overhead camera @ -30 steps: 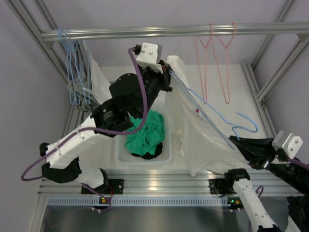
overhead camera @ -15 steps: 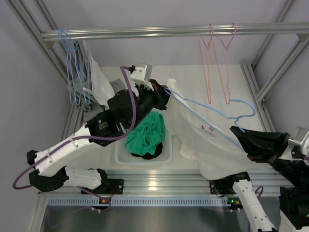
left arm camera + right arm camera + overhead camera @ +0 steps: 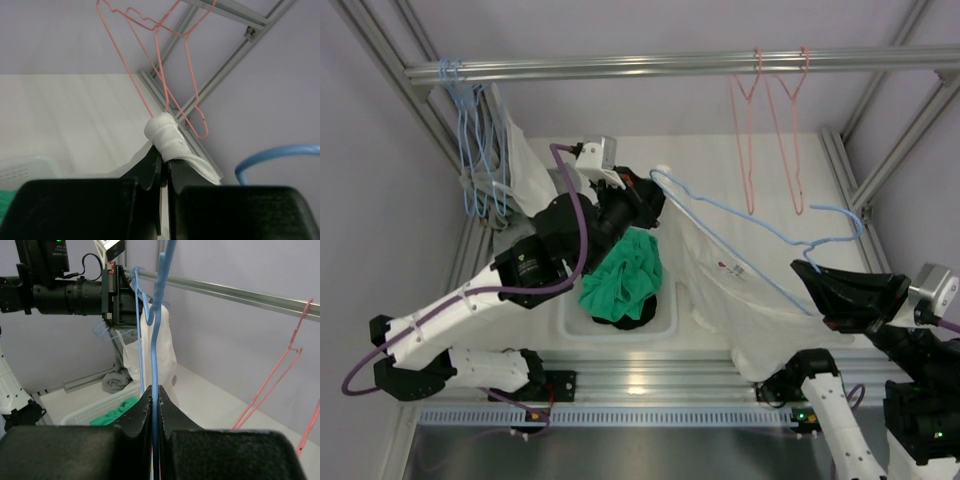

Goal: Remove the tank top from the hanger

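Note:
The white tank top [image 3: 725, 300] hangs below the blue wire hanger [image 3: 750, 225], which runs slantwise from centre to right in the top view. My left gripper [image 3: 653, 197] is shut on a bunched white strap [image 3: 164, 131] at the hanger's left end. That end of the wire [image 3: 662, 176] shows bare above the cloth. My right gripper [image 3: 804, 272] is shut on the blue hanger [image 3: 156, 335] just below its hook. In the left wrist view the black jaws [image 3: 164, 159] meet under the rolled cloth.
A white basket [image 3: 569, 318] holding green cloth [image 3: 625, 278] sits below the left arm. Two pink hangers [image 3: 772, 130] hang from the rail [image 3: 670, 68]. Blue hangers [image 3: 460, 110] with white and grey garments [image 3: 515, 150] hang at the left.
The left arm has pulled the strap down and toward me. The hanger's left end has come bare of cloth. The right gripper has carried the hook end a little to the right.

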Available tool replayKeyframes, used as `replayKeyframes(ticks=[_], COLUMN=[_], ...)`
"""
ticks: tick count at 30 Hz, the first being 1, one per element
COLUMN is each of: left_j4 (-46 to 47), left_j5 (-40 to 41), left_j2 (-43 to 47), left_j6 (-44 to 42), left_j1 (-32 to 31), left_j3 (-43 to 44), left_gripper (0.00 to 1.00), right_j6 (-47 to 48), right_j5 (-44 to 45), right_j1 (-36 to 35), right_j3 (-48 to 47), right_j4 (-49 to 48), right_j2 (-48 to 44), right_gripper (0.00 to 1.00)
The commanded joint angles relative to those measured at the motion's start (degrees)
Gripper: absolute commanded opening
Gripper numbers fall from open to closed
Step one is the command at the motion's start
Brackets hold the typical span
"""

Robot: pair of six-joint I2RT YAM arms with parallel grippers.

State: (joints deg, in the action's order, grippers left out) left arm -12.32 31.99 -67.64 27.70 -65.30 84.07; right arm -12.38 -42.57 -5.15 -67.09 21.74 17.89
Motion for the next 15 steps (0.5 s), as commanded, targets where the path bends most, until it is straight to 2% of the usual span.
replayKeyframes(ticks=[1,4,7,15], left_j4=[9.6,13.8,15.1,23.6], left_j5=[-8.2,-10.2,-13.9,-27.2], left_j2=[0.2,1.1,0.7,-3.2], left_j6=[3.1,5.7,5.8,4.9], left_j1=[0.1,0.1,0.1,0.1], left_j3=[-2.1,-5.3,-6.3,-13.3], left_gripper=[0.0,0.0,0.0,0.0], right_j6=[-3.3,-2.9,-3.8,-14.5], right_j5=[6.3,13.3,14.0,12.9], right_j1=[-0.7,-0.6,-0.6,-0.5], right_j3=[0.9,2.4,3.0,11.1], right_j4=[-8.0,-7.9,-10.2,-30.9], right_j2=[-0.9,-2.1,-0.9,4.3], right_gripper=[0.0,0.0,0.0,0.0])
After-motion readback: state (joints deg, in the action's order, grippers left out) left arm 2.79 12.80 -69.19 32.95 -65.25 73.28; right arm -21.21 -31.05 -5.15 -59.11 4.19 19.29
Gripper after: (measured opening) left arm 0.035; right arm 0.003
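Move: The left hand already pinches one strap of the white tank top. The blue hanger's bare end is roughly 4 cm above and 2 cm behind it; the hanging body of the top is some 16 cm right, 7 back and 15 lower, and the green cloth about 10 left, level, 35 below. From the right hand, gripping the hanger, that bare end is about 12 cm ahead, 26 left and slightly higher; the top's body 7 ahead, 10 left, 15 lower. Rightward, with some back and down in it, the left hand carries the pinched strap about 7 cm across, away from the hanger's bare end and towards the hanging cloth, yawing some 20 degrees clockwise. The right hand keeps its grip and pushes the hanger about 4.5 cm forward, rising and edging right, rolling its left side up. Both grippers stay shut. ##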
